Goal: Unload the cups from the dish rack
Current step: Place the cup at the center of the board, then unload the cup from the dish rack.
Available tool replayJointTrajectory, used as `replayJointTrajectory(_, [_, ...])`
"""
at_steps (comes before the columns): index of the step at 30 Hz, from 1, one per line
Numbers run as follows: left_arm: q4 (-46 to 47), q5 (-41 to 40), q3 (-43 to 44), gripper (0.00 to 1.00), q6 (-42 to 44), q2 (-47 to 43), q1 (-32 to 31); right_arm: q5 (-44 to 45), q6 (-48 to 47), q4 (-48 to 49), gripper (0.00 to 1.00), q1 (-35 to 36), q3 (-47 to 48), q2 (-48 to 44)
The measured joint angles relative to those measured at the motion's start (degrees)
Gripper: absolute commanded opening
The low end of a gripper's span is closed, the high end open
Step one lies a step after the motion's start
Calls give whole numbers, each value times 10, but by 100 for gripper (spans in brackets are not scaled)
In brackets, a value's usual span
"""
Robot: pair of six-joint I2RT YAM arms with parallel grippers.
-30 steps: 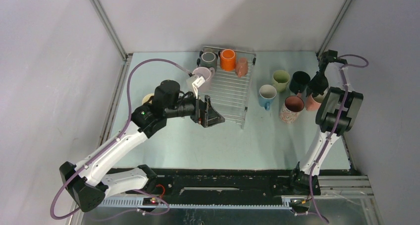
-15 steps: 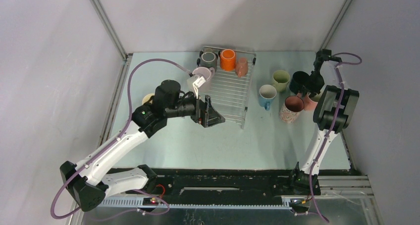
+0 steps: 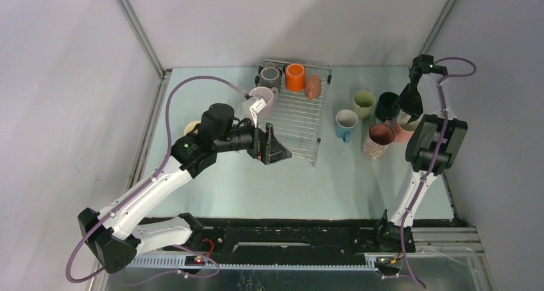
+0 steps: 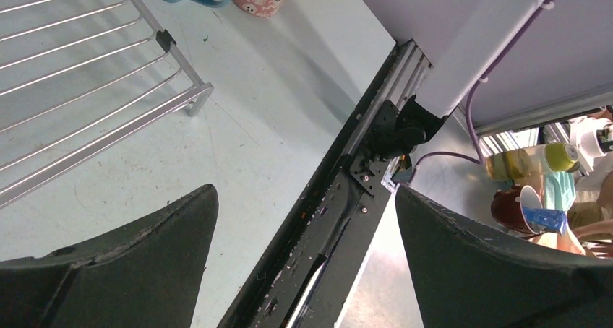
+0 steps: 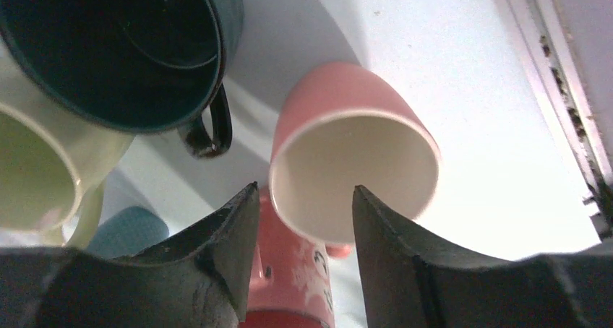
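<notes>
The dish rack (image 3: pixel 296 119) still bears a grey cup (image 3: pixel 270 77), an orange cup (image 3: pixel 294 77), a speckled pink cup (image 3: pixel 313 86) on its side and a lilac cup (image 3: pixel 262 99). Right of the rack a pink cup (image 5: pixel 354 169) stands on the table, and my right gripper (image 5: pixel 303 198) hovers open just over its near rim, fingers apart and not gripping it. In the top view the right gripper (image 3: pixel 408 113) is above that pink cup (image 3: pixel 405 129). My left gripper (image 3: pixel 272 147) hangs wide open and empty by the rack's near left corner (image 4: pixel 87 75).
Around the pink cup stand a dark teal cup (image 5: pixel 108 46), a pale green cup (image 5: pixel 36 176), a blue cup (image 3: pixel 346 124) and a speckled pink cup (image 3: pixel 378 140). A cream cup (image 3: pixel 190 128) sits left of the left arm. The right table edge (image 5: pixel 556 89) is close.
The right gripper's jaws have spread apart, letting go of the pink cup, and its wrist has shifted slightly back. The left arm has not moved.
</notes>
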Motion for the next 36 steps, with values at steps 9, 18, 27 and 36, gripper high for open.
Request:
replayJointTrajectory(9, [-5, -40, 1, 100, -5, 4, 0, 15, -5, -11, 86, 17, -28, -149])
replayJointTrajectory(18, [-56, -173, 61, 100, -7, 58, 0, -13, -3, 35, 100, 131, -105, -299])
replayJointTrajectory(27, [-75, -269, 257, 100, 24, 242, 0, -50, 8, 99, 100, 251, -199, -382])
replayJointTrajectory(36, [-95, -328, 552, 95, 62, 529, 5, -51, 35, 107, 100, 320, -221, -463])
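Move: The salmon cup at the rack's back right lies about 31 cm ahead of the left hand, 10 cm right and 13 cm lower; at that same height the orange cup stands 34 ahead, 4 right, the light pink cup 26 ahead, 7 left. From the right hand the salmon cup is some 35 cm left, 9 ahead, 4 higher; the just-placed pink cup sits 6 below and 2 back, the dark green cup 8 left, 5 ahead, 6 lower. Sweep the left gripper, wide open, about 25 cm forward and slightly right, nearly level, over the rack towards the salmon cup, turning it counter-clockwise some 30 degrees. Meanwhile lift the right gripper off the placed pink cup, spread its half-open fingers fully, then carry it left towards the rack, still rising and drawing back somewhat, its fingers tilting up out of their downward point. ##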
